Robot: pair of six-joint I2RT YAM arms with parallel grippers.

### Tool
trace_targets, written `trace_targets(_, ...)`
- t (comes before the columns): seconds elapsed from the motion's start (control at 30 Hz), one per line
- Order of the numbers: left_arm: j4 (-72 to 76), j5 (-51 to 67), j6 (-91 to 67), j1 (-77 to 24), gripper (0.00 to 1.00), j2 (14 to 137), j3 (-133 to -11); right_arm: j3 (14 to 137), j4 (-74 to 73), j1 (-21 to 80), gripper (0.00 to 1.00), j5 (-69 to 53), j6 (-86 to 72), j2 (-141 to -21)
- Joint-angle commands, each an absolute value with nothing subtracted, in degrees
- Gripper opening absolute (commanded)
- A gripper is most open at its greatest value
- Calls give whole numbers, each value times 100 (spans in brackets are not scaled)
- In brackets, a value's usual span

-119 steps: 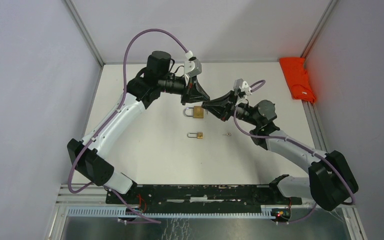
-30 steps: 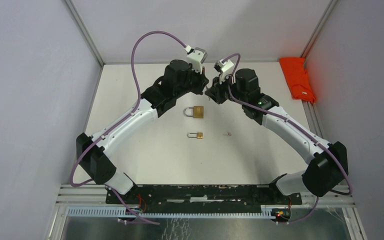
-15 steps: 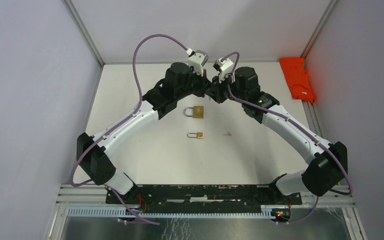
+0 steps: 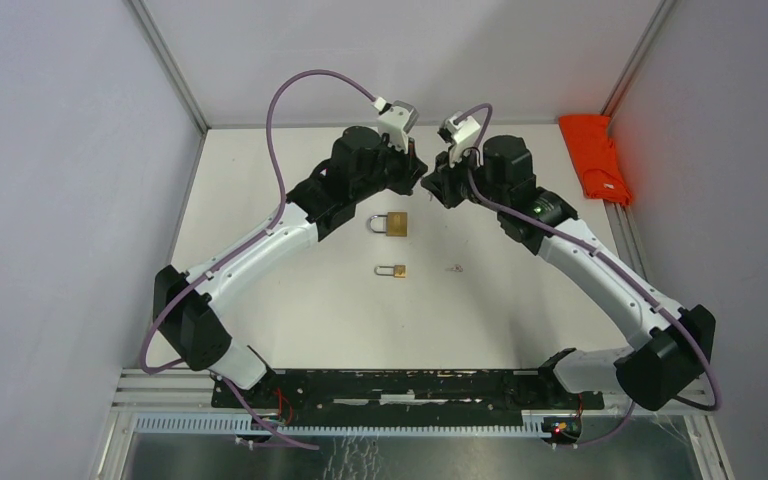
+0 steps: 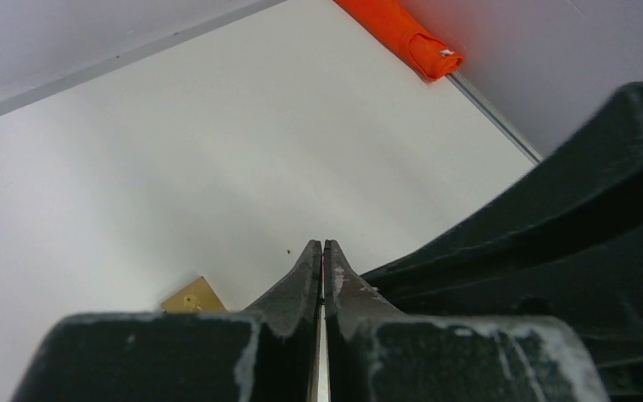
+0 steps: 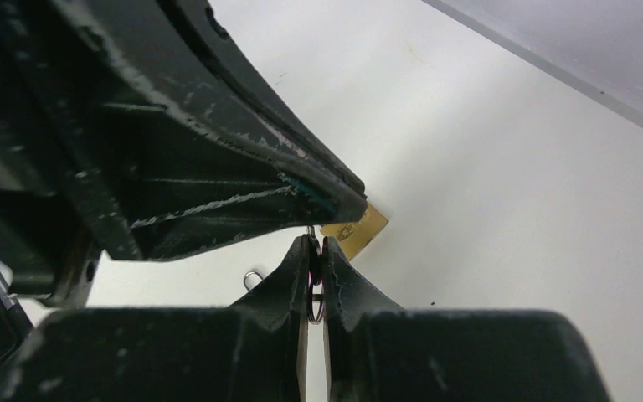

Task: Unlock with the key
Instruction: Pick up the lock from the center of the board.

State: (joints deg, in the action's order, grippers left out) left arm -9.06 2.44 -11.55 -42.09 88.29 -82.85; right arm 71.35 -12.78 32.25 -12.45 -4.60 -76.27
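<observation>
A brass padlock [image 4: 394, 224] lies flat on the white table, its shackle pointing left. My two grippers hang tip to tip above and to the right of it. The right gripper [image 6: 316, 240] is shut on a thin metal key ring [image 6: 315, 295], and a short metal stub rises from its tips to the underside of the left finger. The left gripper [image 5: 323, 244] is shut, with only a thin red sliver between its tips, which I take for the key. From above, the left gripper [image 4: 422, 178] and right gripper [image 4: 434, 188] nearly touch. The padlock's corner [image 5: 191, 298] [image 6: 357, 227] shows below both.
A smaller padlock [image 4: 393, 270] lies nearer the arms, its shackle [image 6: 252, 277] also showing in the right wrist view. A tiny pink scrap [image 4: 452, 267] lies to its right. An orange cloth [image 4: 594, 158] [image 5: 402, 33] sits at the back right corner by the wall rail.
Over the last second the right gripper moved a little to the right. The right arm's elbow has swung outward to the right. The padlocks have not moved.
</observation>
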Motion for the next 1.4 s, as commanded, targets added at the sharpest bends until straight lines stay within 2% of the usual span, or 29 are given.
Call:
trace_targets(0.0, -1195, 41, -1221, -4149, 8, 8800, -8152, 7470, -881, 3219, 0, -1084, -397, -7169)
trace_targets(0.27, -1175, 21, -1205, -4153, 8, 8739, -8200, 7411, -892, 3223, 0, -1118, -405, -7230)
trace_targets(0.5, -1449, -706, -1088, -4039, 9, 8805, -8360, 6992, -971, 3187, 0, -643, -216, -6970)
trace_targets(0.63, -1782, -900, -1315, -3785, 17, 9093, -8430, 6547, -1097, 3035, 0, -251, -393, -6795)
trace_targets(0.87, -2598, -582, -1461, -3417, 21, 10018, -8688, 5532, -759, 2324, 0, -750, -747, -6279)
trace_targets(1.07, -2703, -234, -1293, -3306, 39, 10704, -8789, 5204, -555, 2263, 0, -1005, -781, -6149)
trace_targets(1.23, -2617, 285, -1507, -3167, 41, 11194, -8842, 5052, -423, 2259, 0, -1127, -773, -6156)
trace_targets(1.37, -2583, 154, -1655, -3171, 46, 11420, -8874, 5030, -338, 2256, 0, -1330, -791, -6250)
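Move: The big padlock lies almost beneath my left hand, roughly 29 cm lower, about 6 cm ahead and 4 cm to the left. The small padlock is about 11 cm nearer my base than the big one and 1 cm to its left; the small key lies about 4 cm back and 9 cm to the right of that hand. From my right hand the big padlock is some 7 cm ahead, 5 cm left and 28 cm below. I drop my left hand about 24 cm towards the big padlock, first swinging left and a little forward away from my right gripper, then going mostly straight down. As I sink, the wrist tips some 40 degrees to point steeply down, and the nearly shut fingers open to almost half, still clear of the padlock. My right hand keeps the key pinched and draws off about 9 cm right and 6 cm down. ##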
